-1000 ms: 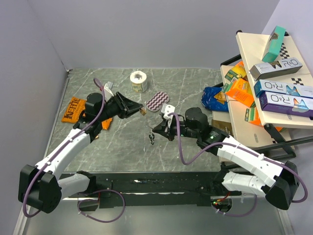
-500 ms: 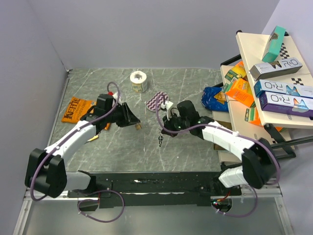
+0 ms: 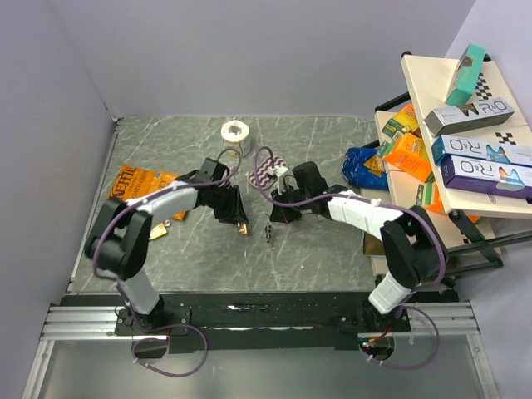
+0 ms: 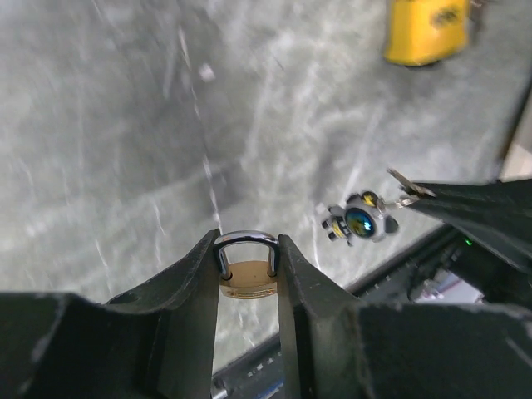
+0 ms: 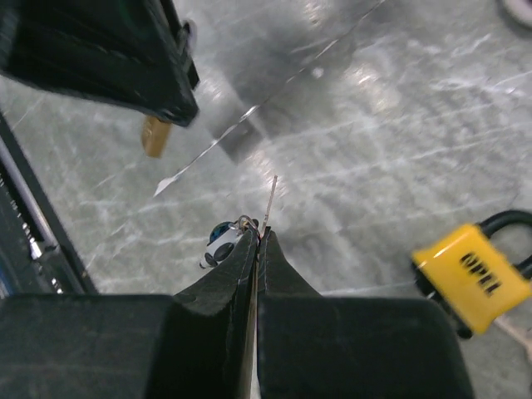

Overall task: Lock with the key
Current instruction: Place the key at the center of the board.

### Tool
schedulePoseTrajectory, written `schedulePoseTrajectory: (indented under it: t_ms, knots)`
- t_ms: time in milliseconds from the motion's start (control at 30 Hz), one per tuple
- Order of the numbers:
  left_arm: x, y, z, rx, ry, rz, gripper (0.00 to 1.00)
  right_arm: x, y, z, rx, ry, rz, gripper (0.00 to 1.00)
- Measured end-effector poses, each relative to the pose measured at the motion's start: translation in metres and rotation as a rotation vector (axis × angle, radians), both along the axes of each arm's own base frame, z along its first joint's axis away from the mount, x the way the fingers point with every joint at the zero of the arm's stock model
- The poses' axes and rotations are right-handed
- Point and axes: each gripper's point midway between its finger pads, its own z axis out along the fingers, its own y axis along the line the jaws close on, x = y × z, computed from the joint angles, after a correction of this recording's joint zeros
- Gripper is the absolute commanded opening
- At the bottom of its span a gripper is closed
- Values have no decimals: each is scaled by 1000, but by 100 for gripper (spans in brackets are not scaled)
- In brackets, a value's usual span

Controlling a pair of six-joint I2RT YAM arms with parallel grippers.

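Note:
A small brass padlock with a silver shackle is pinched between the fingers of my left gripper, just above the table. In the top view the padlock hangs at the tip of the left gripper. My right gripper is shut on a thin key that sticks out past its fingertips. A small blue-and-white charm dangles from the key's ring. The key's tip lies a short way right of the padlock, not touching it. The charm hangs between the two grippers.
A yellow padlock lies on the table by the right gripper. Behind are a tape roll, an orange snack bag and a striped purple pouch. A blue bag and a rack of boxes crowd the right side.
The left gripper has lowered the brass padlock toward the table, level with the key. The right arm has swung round, keeping the key close by. Both grips are unchanged.

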Motion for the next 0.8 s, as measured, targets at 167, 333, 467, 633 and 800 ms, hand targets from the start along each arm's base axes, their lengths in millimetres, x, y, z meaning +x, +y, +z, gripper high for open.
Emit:
schedulePoseTrajectory:
  t_ms: [167, 333, 467, 633, 800]
  knots:
    - [19, -8, -19, 69, 34, -17, 1, 21, -1, -9, -9, 3, -16, 0]
    - [37, -16, -30, 121, 39, -15, 1, 43, -1, -14, -22, -15, -16, 0]
    - [45, -20, -37, 147, 43, -13, 1, 51, -3, -24, -38, -22, -7, 0]
    - [46, -26, -44, 162, 53, -21, 1, 58, -7, -38, -62, -16, 0, 0]
    - [48, -35, -44, 157, 48, -33, 1, 64, -12, -43, -73, -20, 1, 0]
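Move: The brass padlock, held by its shackle in the left hand, is bound for the middle of the board, a spot about 5 cm ahead, 3 cm right and 7 cm below that hand; the dangling key charm is some 7 cm to its right and 3 cm back. The key in the right hand is bound for a spot about 6 cm ahead, 1 cm right and 9 cm below. From the right hand, the yellow padlock lies roughly 9 cm ahead, 5 cm right and 8 cm below. The brass padlock, still pinched in the left fingers, is carried about 5 cm forward while being lowered over 4 cm and eased rightward towards the key charm, the hand tilting some 10 degrees. The key stays clamped in the shut right fingers, going forward some 6 cm towards the yellow padlock and down about 4 cm; both hands ease off near the tabletop. ##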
